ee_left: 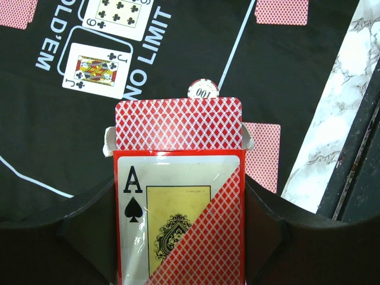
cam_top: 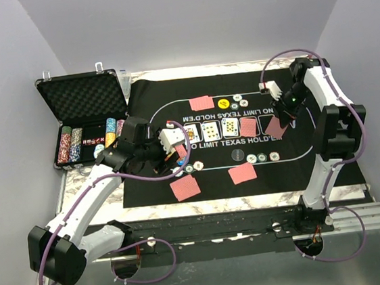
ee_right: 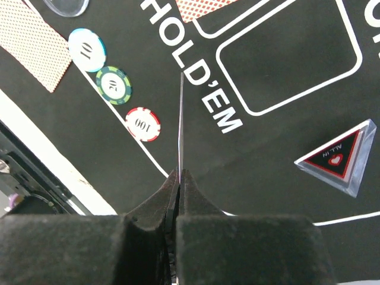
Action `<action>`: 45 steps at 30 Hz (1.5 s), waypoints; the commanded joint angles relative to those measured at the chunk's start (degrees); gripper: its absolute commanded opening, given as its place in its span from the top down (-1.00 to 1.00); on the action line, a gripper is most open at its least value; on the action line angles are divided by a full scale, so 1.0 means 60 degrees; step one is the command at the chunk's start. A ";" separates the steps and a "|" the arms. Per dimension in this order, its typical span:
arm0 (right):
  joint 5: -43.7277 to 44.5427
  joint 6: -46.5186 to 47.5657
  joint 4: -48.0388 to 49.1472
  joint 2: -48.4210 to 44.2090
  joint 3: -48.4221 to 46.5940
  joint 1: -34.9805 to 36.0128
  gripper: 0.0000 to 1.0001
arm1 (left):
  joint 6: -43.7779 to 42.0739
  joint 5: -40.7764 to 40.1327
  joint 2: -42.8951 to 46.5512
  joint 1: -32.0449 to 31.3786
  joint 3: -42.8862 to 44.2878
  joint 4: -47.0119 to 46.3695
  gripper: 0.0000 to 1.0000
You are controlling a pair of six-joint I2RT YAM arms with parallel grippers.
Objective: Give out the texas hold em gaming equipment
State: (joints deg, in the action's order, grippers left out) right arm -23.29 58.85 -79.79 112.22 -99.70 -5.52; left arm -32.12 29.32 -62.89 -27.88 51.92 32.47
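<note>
My left gripper is shut on the red-orange card box, a finger on each side. The box's flap stands open over the black mat, and a red-striped chip lies just beyond it. My right gripper is shut on a single playing card, seen edge-on above the mat. From above, that red-backed card hangs at the right end of the card row. Three chips lie in a line to the card's left.
Face-down cards lie around the mat's oval. A yellow button sits at the far side. A clear ALL IN triangle lies right of the held card. The open case with chip rows stands at the left.
</note>
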 commanded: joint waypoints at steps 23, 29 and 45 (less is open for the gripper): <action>0.1140 0.0455 0.0726 0.3261 -0.2134 0.0200 0.70 | -0.0015 0.0187 -0.0122 -0.0056 0.0121 -0.0125 1.00; 0.1447 0.0360 0.1579 0.3212 -0.1872 0.0357 0.70 | -0.0001 0.0218 -0.0152 -0.0056 0.0106 -0.0127 1.00; 0.2308 0.0537 0.2650 0.3573 -0.1930 0.0815 0.45 | 0.0045 0.0079 0.0001 -0.0055 -0.0065 -0.0109 1.00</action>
State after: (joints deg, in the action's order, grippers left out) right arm -13.06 61.54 -67.77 132.07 -111.07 -1.21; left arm -31.99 29.30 -63.88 -27.90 51.92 32.67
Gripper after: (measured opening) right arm 0.253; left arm 0.667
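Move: The right hand, pinching a face-down card, is taking it to the empty fifth card slot, whose middle lies about 8 cm ahead, 2 cm left and 12 cm below. The fourth slot's face-down card is some 8 cm left of that slot. The triangular all-in marker is about 9 cm right of it, and the red-and-white 100 chip some 14 cm nearer the robot. For the left hand, holding the card box, the slot is roughly 17 cm ahead, 38 cm right and 17 cm lower. Down first, then forward and down together, the right hand brings its card to the fifth slot, about 9 cm forward and 9 cm lower in all. Its fingers swing some 10 degrees closer to vertical and part to about a quarter open, beginning during the forward stretch, with the card's raised right edge still between them at the end. ##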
